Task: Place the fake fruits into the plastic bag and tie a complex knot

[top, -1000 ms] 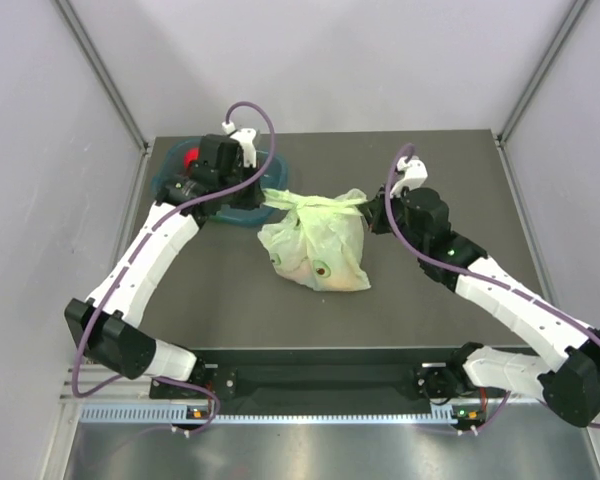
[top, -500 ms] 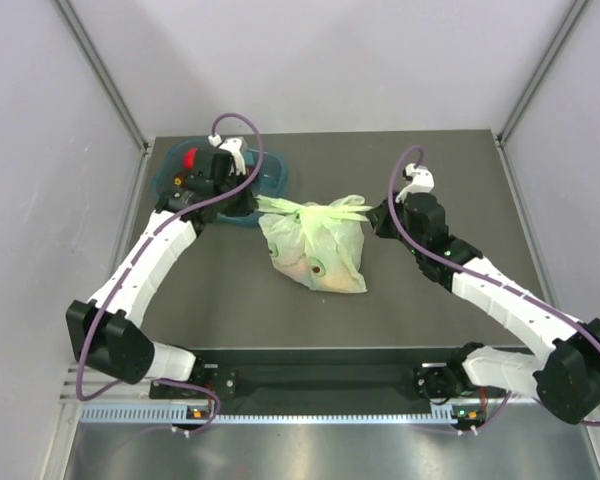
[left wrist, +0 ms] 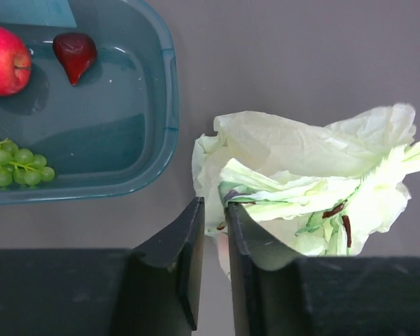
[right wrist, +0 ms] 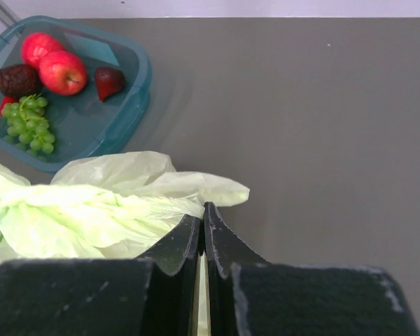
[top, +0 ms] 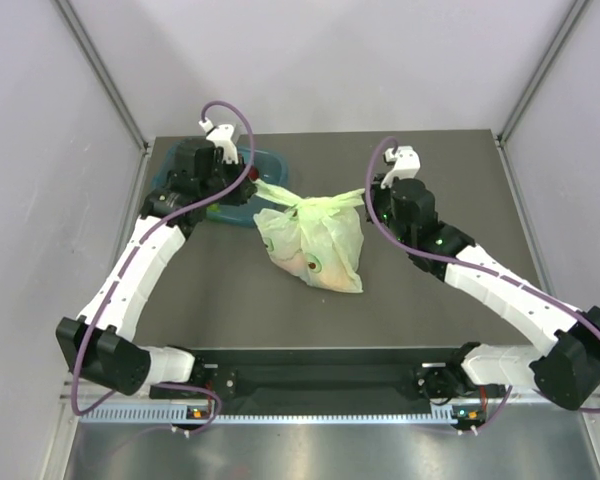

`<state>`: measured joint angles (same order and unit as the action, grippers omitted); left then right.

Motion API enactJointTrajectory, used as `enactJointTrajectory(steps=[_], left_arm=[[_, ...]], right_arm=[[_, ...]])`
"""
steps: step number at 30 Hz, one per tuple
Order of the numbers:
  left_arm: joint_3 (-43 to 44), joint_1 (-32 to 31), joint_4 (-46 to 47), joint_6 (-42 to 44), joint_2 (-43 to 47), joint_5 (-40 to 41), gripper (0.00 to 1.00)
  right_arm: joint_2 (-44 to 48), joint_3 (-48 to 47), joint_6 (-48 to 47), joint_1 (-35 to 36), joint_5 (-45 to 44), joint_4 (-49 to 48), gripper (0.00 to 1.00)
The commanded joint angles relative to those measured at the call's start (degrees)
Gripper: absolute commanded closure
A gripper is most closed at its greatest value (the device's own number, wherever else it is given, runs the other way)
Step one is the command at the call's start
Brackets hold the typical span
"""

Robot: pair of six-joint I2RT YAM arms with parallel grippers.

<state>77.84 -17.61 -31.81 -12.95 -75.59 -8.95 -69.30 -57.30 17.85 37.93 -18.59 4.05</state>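
Note:
The pale green plastic bag lies mid-table with fake fruits showing through its film. Its handles are bunched into a knot on top. My right gripper is shut on the bag's right handle, and a pale strip shows between its fingers. My left gripper sits at the bag's left end; its jaws stand a little apart, with film at the tips. More fake fruits lie in the tray: red apples, green grapes, a dark red fruit.
A teal plastic tray stands at the back left, just behind my left gripper. My right gripper reaches in from the bag's right. Grey walls enclose the table on three sides.
The left jaws have parted slightly and the left handle is still fairly taut. Both arms shifted towards the back, and the bag's top now stands more bunched.

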Motion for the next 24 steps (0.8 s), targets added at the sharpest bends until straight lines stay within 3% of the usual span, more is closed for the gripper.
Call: enactJointTrajectory(steps=[1,2,3,6,12,19,24], left_arm=[[1.61,0.64,3.60,2.14,1.67,-0.54,0.73],[1.17,0.64,3.77,2.40,2.20,-0.98,0.65],[0.91,0.64,4.04,2.66,2.64,-1.59,0.51],[0.12,0.64,4.74,3.54,3.61,-4.57,0.35],[1.61,0.64,2.02,6.00,1.51,-8.89,0.28],[4.95,0.73,-2.82,4.96,-6.05,-9.42,0.03],[2.75,0.73,0.43,4.51,-6.06,-10.21,0.08]], right_arm=[[-0.05,-2.82,-2.64,0.56,-4.53,0.96,1.00],[-0.05,-2.91,-2.73,0.56,-4.44,0.96,1.00],[-0.14,-3.26,-2.82,0.56,-4.26,1.04,1.00],[-0.40,-3.52,-3.08,0.56,-4.17,1.39,1.00],[-0.22,-3.70,-3.26,0.56,-3.12,1.04,1.00],[-0.31,-4.14,-3.17,0.48,-1.54,1.04,1.00],[-0.22,-4.23,-3.26,0.56,-0.75,1.04,1.00]])
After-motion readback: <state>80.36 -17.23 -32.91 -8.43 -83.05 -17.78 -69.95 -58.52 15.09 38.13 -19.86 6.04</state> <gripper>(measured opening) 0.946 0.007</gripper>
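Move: The twisted knot in the bag's neck is about 13 cm right of the left hand, 4 cm back and 3 cm lower; this hand's fingers are at the handle end. The fruit-filled bag body is also some 13 cm right, 11 cm back and 12 cm below. The tray's middle is around 11 cm left, 2 cm ahead and 18 cm below. From the right hand the knot is about 11 cm left, 2 cm back and 3 cm lower. Left fingers open wide off the handle end, rise slightly, then drop about 5 cm rightward; right keeps its grip. ##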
